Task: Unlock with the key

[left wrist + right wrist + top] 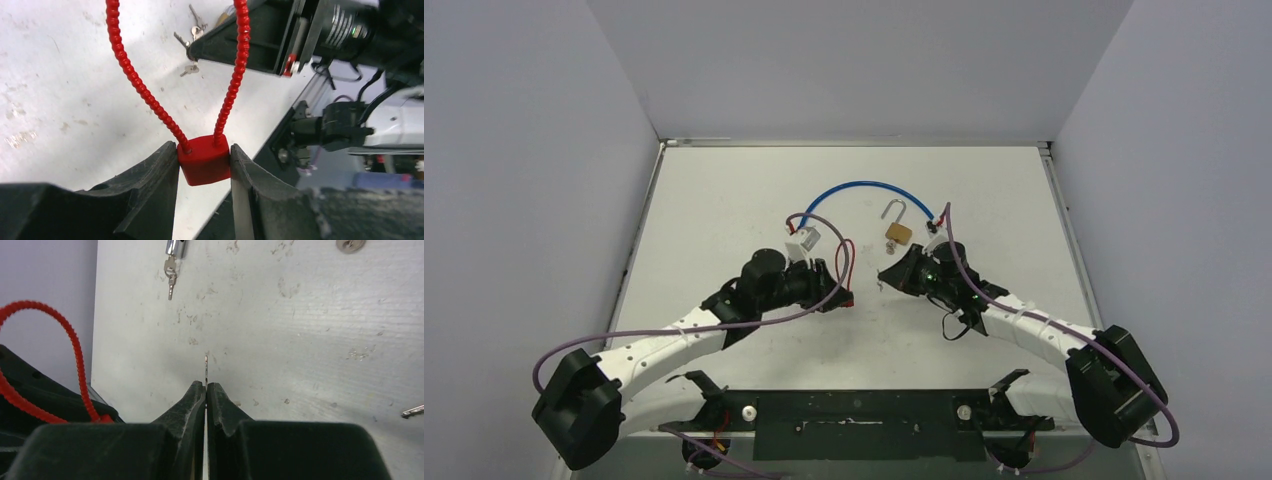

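Observation:
My left gripper [204, 151] is shut on a small red lock body [205, 161], whose red ribbed cable [132, 75] loops upward from it. In the top view this left gripper [837, 293] sits mid-table with the red cable [848, 262] arching over it. Facing it from the right, my right gripper [887, 273] is shut on a thin metal key [205, 369], seen edge-on and sticking out past the fingertips [215, 390]. A small gap of table separates the key tip from the red lock. More keys [192, 32] dangle by the right gripper in the left wrist view.
A brass padlock [899, 234] with its shackle open lies just behind the right gripper. A blue cable lock [864, 186] arcs across the back, ending in a silver body [804, 241] with keys [171, 270]. Grey walls enclose the table on three sides.

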Controlling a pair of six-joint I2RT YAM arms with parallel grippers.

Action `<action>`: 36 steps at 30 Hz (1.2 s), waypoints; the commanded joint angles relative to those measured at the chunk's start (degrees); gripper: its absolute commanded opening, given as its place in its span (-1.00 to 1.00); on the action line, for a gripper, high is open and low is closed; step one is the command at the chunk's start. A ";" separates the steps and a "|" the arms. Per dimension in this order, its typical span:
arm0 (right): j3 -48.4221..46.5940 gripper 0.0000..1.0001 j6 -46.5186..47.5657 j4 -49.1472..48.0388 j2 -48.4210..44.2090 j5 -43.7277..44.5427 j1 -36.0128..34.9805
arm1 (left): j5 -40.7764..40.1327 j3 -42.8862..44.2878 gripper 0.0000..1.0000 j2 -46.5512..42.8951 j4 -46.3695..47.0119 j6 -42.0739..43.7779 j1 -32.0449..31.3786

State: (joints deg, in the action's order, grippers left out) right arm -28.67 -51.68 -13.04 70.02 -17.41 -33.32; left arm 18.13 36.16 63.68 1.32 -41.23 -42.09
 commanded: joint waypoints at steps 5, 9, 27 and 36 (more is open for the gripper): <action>-6.67 -1.00 6.93 3.14 -0.04 -1.63 2.21 | -8.51 -11.60 -1.00 0.79 37.50 23.55 -7.94; -8.33 -1.00 8.38 3.34 1.85 -3.48 2.21 | -12.69 -14.25 -0.92 6.74 45.99 29.41 -11.30; -11.12 -1.00 11.25 15.69 6.14 -2.89 0.42 | -14.34 -10.55 -0.36 35.11 63.92 43.68 -14.88; -10.73 -1.00 9.88 13.91 5.37 -1.70 -1.95 | -21.68 -11.21 0.24 36.30 62.67 44.29 -16.78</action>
State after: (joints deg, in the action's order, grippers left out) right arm -38.06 -41.39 2.37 76.40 -20.80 -34.26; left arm 0.71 23.62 100.29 59.99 2.00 -58.04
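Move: My left hand still grips the red lock. The bare patch of table it goes to lies about 6 cm right of it, 2 cm ahead and some 13 cm below; the right hand's key is roughly 7 cm right, 4 cm ahead and 5 cm lower. The brass padlock lies some 20 cm ahead and 12 cm right, on the table. From my right hand, the red lock is about 7 cm left, 4 cm back and 4 cm up. I lower my left hand about 12 cm and carry the red lock some 6 cm right, rolling the wrist about 50 degrees clockwise as seen along the fingers; once down, I open the fingers and let go. My right hand keeps its pinch on the key, goes a couple of centimetres out and up, then comes back and down to just below its starting height. ##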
